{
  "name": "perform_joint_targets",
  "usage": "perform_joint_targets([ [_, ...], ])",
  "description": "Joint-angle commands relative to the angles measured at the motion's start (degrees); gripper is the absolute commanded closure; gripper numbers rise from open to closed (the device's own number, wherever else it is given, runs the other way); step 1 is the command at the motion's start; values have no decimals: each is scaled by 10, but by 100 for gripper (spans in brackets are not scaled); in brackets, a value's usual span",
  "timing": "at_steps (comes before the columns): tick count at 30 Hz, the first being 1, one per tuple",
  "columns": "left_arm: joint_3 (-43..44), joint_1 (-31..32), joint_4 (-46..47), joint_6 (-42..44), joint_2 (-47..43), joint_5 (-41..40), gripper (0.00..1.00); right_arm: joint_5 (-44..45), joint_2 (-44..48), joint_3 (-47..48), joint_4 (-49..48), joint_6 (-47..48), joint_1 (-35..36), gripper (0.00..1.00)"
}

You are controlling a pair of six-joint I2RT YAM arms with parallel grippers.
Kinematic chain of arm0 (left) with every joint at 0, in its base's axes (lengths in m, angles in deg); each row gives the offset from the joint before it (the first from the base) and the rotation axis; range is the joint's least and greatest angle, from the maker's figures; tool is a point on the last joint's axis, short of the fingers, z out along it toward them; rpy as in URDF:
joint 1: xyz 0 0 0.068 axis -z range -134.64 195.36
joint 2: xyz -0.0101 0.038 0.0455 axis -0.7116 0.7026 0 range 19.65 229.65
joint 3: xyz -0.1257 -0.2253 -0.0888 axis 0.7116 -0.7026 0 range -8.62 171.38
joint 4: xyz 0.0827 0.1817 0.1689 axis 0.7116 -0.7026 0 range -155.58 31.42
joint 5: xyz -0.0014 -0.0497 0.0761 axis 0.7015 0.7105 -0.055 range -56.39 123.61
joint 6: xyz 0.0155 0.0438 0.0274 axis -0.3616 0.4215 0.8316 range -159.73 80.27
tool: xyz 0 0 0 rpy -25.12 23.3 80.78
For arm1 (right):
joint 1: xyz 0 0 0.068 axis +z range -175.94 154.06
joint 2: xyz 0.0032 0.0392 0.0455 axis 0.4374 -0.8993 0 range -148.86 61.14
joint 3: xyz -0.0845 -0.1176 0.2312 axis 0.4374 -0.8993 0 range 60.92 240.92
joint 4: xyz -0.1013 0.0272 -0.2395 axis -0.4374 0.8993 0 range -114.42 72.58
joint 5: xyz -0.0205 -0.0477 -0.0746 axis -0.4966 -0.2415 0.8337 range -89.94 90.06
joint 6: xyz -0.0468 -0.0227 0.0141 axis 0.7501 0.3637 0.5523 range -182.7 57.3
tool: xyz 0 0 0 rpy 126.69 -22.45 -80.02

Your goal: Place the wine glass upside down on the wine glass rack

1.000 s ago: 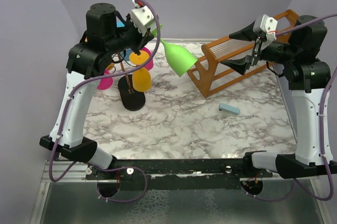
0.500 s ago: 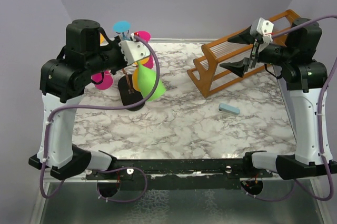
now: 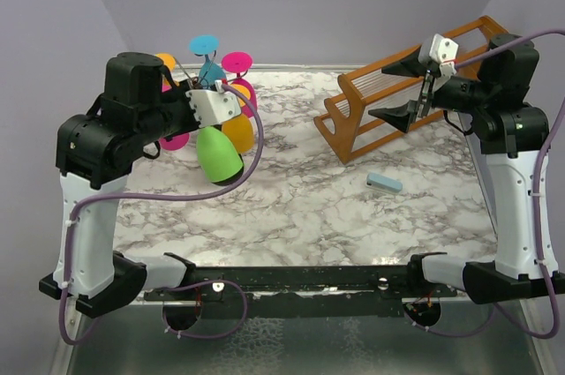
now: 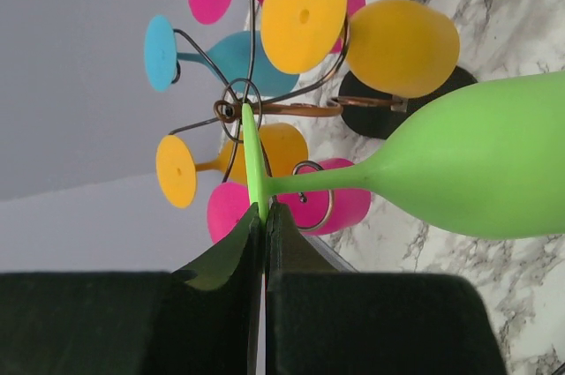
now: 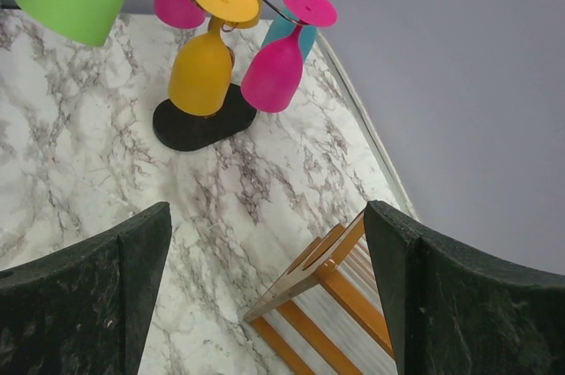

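Observation:
The green wine glass [image 3: 218,154] hangs bowl-down in front of the wine glass rack. My left gripper [image 4: 264,208] is shut on the rim of its foot [image 4: 252,150], seen edge-on. Its stem [image 4: 318,183] runs past a curled hook [image 4: 313,197]; whether it rests in the hook I cannot tell. The wine glass rack [image 4: 231,111] is a dark wire stand on a black oval base [image 5: 203,119]. Yellow [image 3: 237,132], pink [image 3: 174,138] and blue [image 3: 204,43] glasses hang on it upside down. My right gripper [image 3: 399,88] stands open and empty above the wooden rack.
An orange-brown wooden slatted rack [image 3: 388,101] stands at the back right, under the right gripper. A small blue block [image 3: 384,183] lies on the marble table [image 3: 300,207] in front of it. Walls close the table at the back and sides.
The left arm swung the green glass down and left, from high and tilted right of the wire rack to bowl-down against it. The right arm barely moved.

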Motion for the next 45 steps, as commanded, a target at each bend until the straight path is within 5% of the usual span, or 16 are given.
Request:
perform_joint_targets([
  [1, -39, 0, 16, 20, 9, -72, 100, 13, 14, -8, 13, 10, -3, 11],
  [26, -128, 0, 117, 8, 55, -228, 100, 25, 4, -34, 21, 27, -2, 11],
  [45, -44, 0, 22, 10, 70, -220, 100, 22, -9, -52, 21, 34, -2, 11],
])
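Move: The left hand holds the green wine glass upside down by its foot. The rack's free hook, on the side nearest the robot, lies about 4 cm ahead of that hand, 3 cm to its left and 7 cm below. The rack's hub is some 11 cm straight ahead; the nearer yellow glass hangs about 4 cm ahead and 6 cm right, and a pink one 10 cm ahead and 7 cm left. From the right hand the hook is roughly 36 cm left, level with it. Forward and down the left arm takes the green glass, about 7 cm out and 6 cm lower, bringing it in at the free hook between the yellow and pink glasses. It also drifts some 4 cm left, turning nearly 20 degrees counter-clockwise while its left side rolls up, then eases back up about 1.5 cm. The fingers keep pinching the foot; the open right hand sinks about 3.5 cm. ##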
